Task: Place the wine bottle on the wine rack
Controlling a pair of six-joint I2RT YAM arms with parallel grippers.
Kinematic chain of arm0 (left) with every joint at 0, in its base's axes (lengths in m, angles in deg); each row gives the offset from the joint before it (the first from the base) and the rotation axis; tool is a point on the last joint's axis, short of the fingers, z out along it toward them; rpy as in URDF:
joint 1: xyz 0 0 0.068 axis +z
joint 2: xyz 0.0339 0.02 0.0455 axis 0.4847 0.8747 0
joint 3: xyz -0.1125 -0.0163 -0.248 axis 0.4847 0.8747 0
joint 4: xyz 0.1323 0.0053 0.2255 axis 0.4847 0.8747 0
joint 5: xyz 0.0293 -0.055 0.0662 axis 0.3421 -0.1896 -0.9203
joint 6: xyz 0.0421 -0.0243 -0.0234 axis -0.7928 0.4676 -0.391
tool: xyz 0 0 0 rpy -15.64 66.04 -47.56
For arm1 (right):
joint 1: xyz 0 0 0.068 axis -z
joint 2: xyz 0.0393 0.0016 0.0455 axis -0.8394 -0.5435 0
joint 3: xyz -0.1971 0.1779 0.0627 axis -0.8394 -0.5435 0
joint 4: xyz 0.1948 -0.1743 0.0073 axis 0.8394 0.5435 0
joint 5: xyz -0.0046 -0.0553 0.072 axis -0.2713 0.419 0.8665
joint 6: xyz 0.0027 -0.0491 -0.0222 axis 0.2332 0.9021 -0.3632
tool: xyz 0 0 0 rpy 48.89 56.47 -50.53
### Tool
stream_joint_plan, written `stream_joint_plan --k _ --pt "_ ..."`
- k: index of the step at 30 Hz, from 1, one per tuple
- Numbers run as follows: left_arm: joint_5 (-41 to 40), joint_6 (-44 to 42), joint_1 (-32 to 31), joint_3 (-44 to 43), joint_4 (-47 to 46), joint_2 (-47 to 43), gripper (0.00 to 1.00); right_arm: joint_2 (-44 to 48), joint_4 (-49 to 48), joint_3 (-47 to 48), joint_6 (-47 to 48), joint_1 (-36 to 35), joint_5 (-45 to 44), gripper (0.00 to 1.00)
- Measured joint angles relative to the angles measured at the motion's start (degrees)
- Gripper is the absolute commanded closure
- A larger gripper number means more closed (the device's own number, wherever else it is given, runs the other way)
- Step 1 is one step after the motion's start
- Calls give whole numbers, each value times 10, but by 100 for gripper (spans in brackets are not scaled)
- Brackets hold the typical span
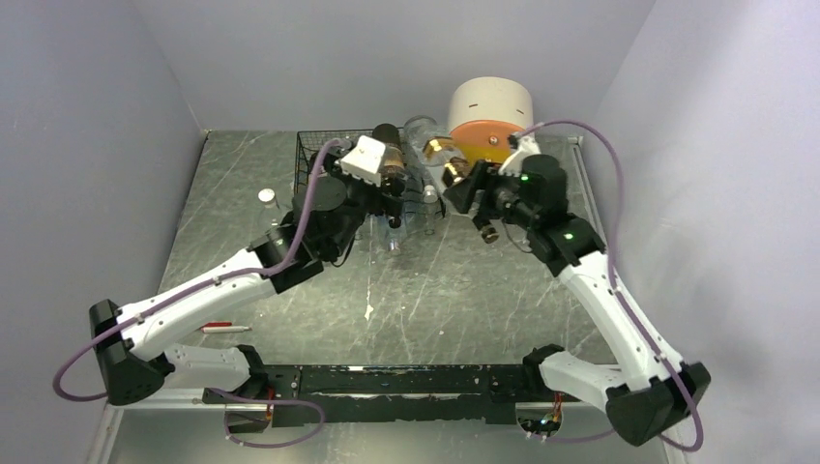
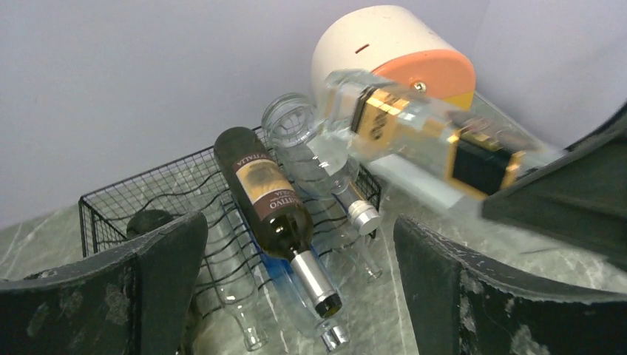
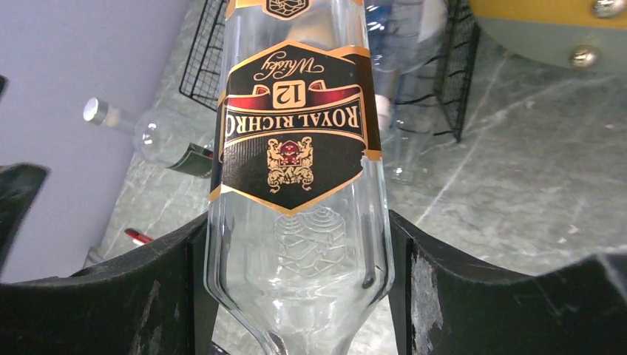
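Note:
My right gripper (image 3: 296,296) is shut on the wine bottle (image 3: 296,222), a clear glass bottle with a black and gold label, gripping it at the shoulder. From above, the bottle (image 1: 448,159) hangs tilted just right of the black wire wine rack (image 1: 314,159), with the right gripper (image 1: 466,188) at its near end. The left gripper (image 2: 296,288) stands wide open and holds nothing, by the rack (image 2: 118,200). A dark wine bottle (image 2: 270,200) and clear bottles lie on the rack's wavy tiers, necks toward me. The held bottle (image 2: 414,129) shows at the upper right of the left wrist view.
A round cream, orange and yellow drawer unit (image 1: 491,111) stands at the back, right of the rack. A small clear bottle with a white cap (image 1: 266,196) stands left of the rack. A red pen (image 1: 218,329) lies near the left arm's base. Grey walls close three sides.

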Motion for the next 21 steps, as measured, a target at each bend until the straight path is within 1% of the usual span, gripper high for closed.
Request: stream_joint_plan --k 3,4,8,10,15,21 --pt "-10 21 0 0 27 -27 2 -45 -23 9 -7 -80 -79 100" --pt "-15 29 0 0 36 -40 1 -61 -26 14 -7 -116 -95 100" --pt "-33 55 0 -3 69 -101 1 -146 -38 53 -8 -207 -163 100" --pt "-41 64 0 -6 82 -127 1 -191 -49 76 -10 -236 -193 100" --pt "-49 76 0 -5 115 -182 1 -294 -74 135 -19 -283 -273 100" --pt "-59 89 0 -5 155 -228 2 -407 -103 211 -28 -312 -352 100"
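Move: The right hand holds the whisky bottle, base outward. Its open slot on the wine rack lies about 15 cm ahead of that hand, 23 cm left and 18 cm below. On either side of the slot, level with it, lie the brown-label wine bottle about 8 cm to its right and the dark wine bottle some 8 cm to its left. From the empty left hand the slot is about 15 cm ahead, 10 cm left and 25 cm down. Swing the right gripper about 20 cm left, sinking some 8 cm and easing forward in the later part, to carry the whisky bottle past the brown-label bottle towards the open slot; keep it gripped at the shoulder and roll its left side down about 15 degrees. Meanwhile clear the open left gripper out of the way, left, up and back. ##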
